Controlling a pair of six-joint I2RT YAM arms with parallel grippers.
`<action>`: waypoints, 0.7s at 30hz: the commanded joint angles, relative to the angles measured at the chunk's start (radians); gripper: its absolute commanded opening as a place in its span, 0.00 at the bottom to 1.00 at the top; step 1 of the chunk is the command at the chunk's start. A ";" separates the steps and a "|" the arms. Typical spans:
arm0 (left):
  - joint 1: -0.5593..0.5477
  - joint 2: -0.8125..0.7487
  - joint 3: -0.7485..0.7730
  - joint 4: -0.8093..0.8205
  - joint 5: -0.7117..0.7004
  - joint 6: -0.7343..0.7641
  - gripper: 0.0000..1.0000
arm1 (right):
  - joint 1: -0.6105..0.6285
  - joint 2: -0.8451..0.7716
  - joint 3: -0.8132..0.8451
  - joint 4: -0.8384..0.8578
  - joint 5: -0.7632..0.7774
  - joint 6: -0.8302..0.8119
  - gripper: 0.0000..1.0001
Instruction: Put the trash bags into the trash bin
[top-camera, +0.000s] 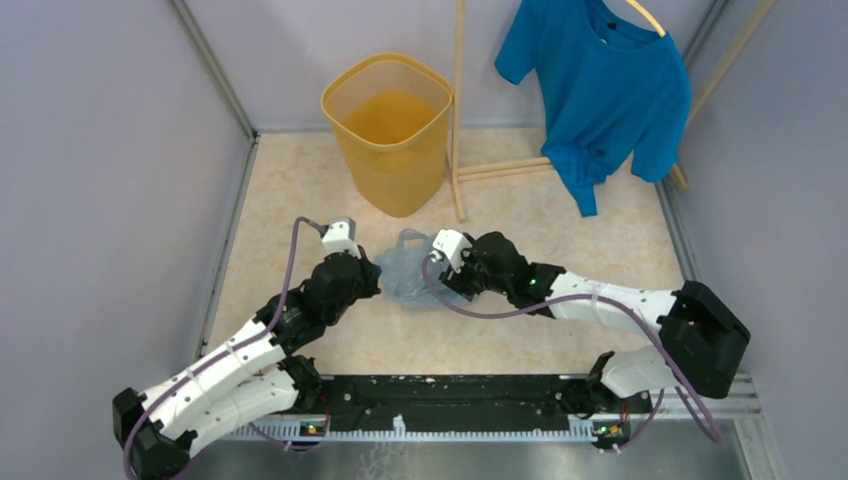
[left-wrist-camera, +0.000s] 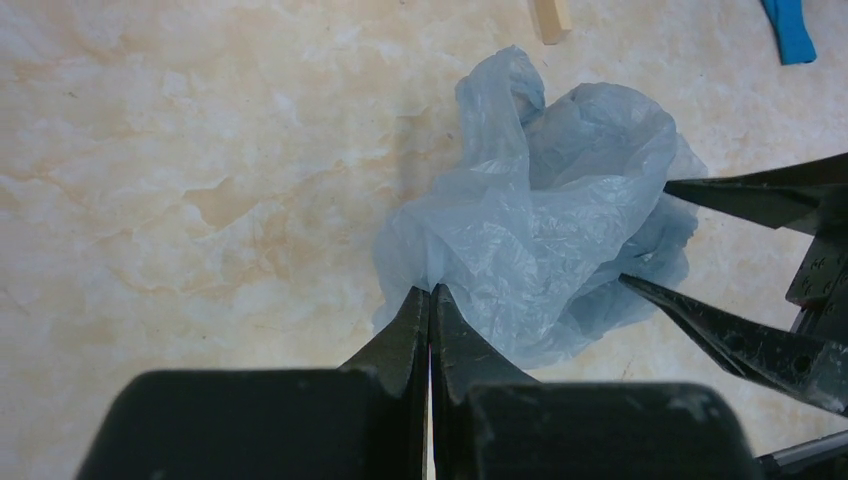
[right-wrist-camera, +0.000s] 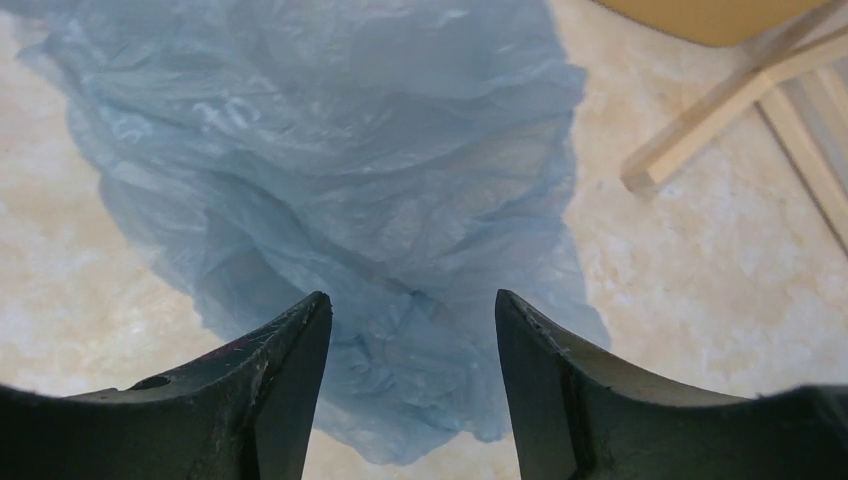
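The trash bag (top-camera: 408, 268) is a crumpled pale blue film held up over the marble-patterned floor between my two arms. In the left wrist view my left gripper (left-wrist-camera: 431, 291) is shut, its tips pinching the near edge of the trash bag (left-wrist-camera: 545, 220). My right gripper (right-wrist-camera: 412, 302) stands open over the other side of the trash bag (right-wrist-camera: 340, 170), with film lying between and beneath its fingers. Its two black fingers (left-wrist-camera: 745, 195) also show at the right of the left wrist view. The yellow-orange trash bin (top-camera: 390, 135) stands upright at the back, apart from the bag.
A bright blue T-shirt (top-camera: 600, 90) hangs on a wooden rack (top-camera: 459, 130) at the back right, and the rack's foot (right-wrist-camera: 700, 130) lies behind the bag. Grey walls close in the floor on the left, right and back.
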 joint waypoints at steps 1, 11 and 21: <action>0.003 0.013 0.044 0.043 -0.067 0.038 0.00 | 0.000 0.029 -0.032 0.061 -0.148 -0.006 0.61; 0.005 0.047 0.063 -0.002 -0.122 -0.038 0.00 | 0.020 0.018 -0.061 0.067 -0.110 0.080 0.29; 0.011 0.029 0.112 -0.180 -0.299 -0.228 0.00 | 0.055 -0.314 -0.146 0.096 -0.067 0.390 0.00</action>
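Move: The right hand, half open, hovers over the near right part of the trash bag, whose middle is about 5 cm to its left, 2 ahead and 5 below. The trash bin stands some 25 cm ahead of it, 11 to the left, and the wooden rack's foot end about 16 ahead, straight on, 9 lower. The left hand already pinches the bag's left edge; the bag's middle is 8 cm to its right, 2 ahead, 6 below. Back and down, about 3 cm and 4 cm, goes the right hand over the bag; there its fingers close fully and pinch a fold of film, and it then rises about 4.5 cm, still easing back. The left hand keeps its pinch on the other edge, drifting a little forward, then some 2 cm left while turning about 10 degrees counter-clockwise. ##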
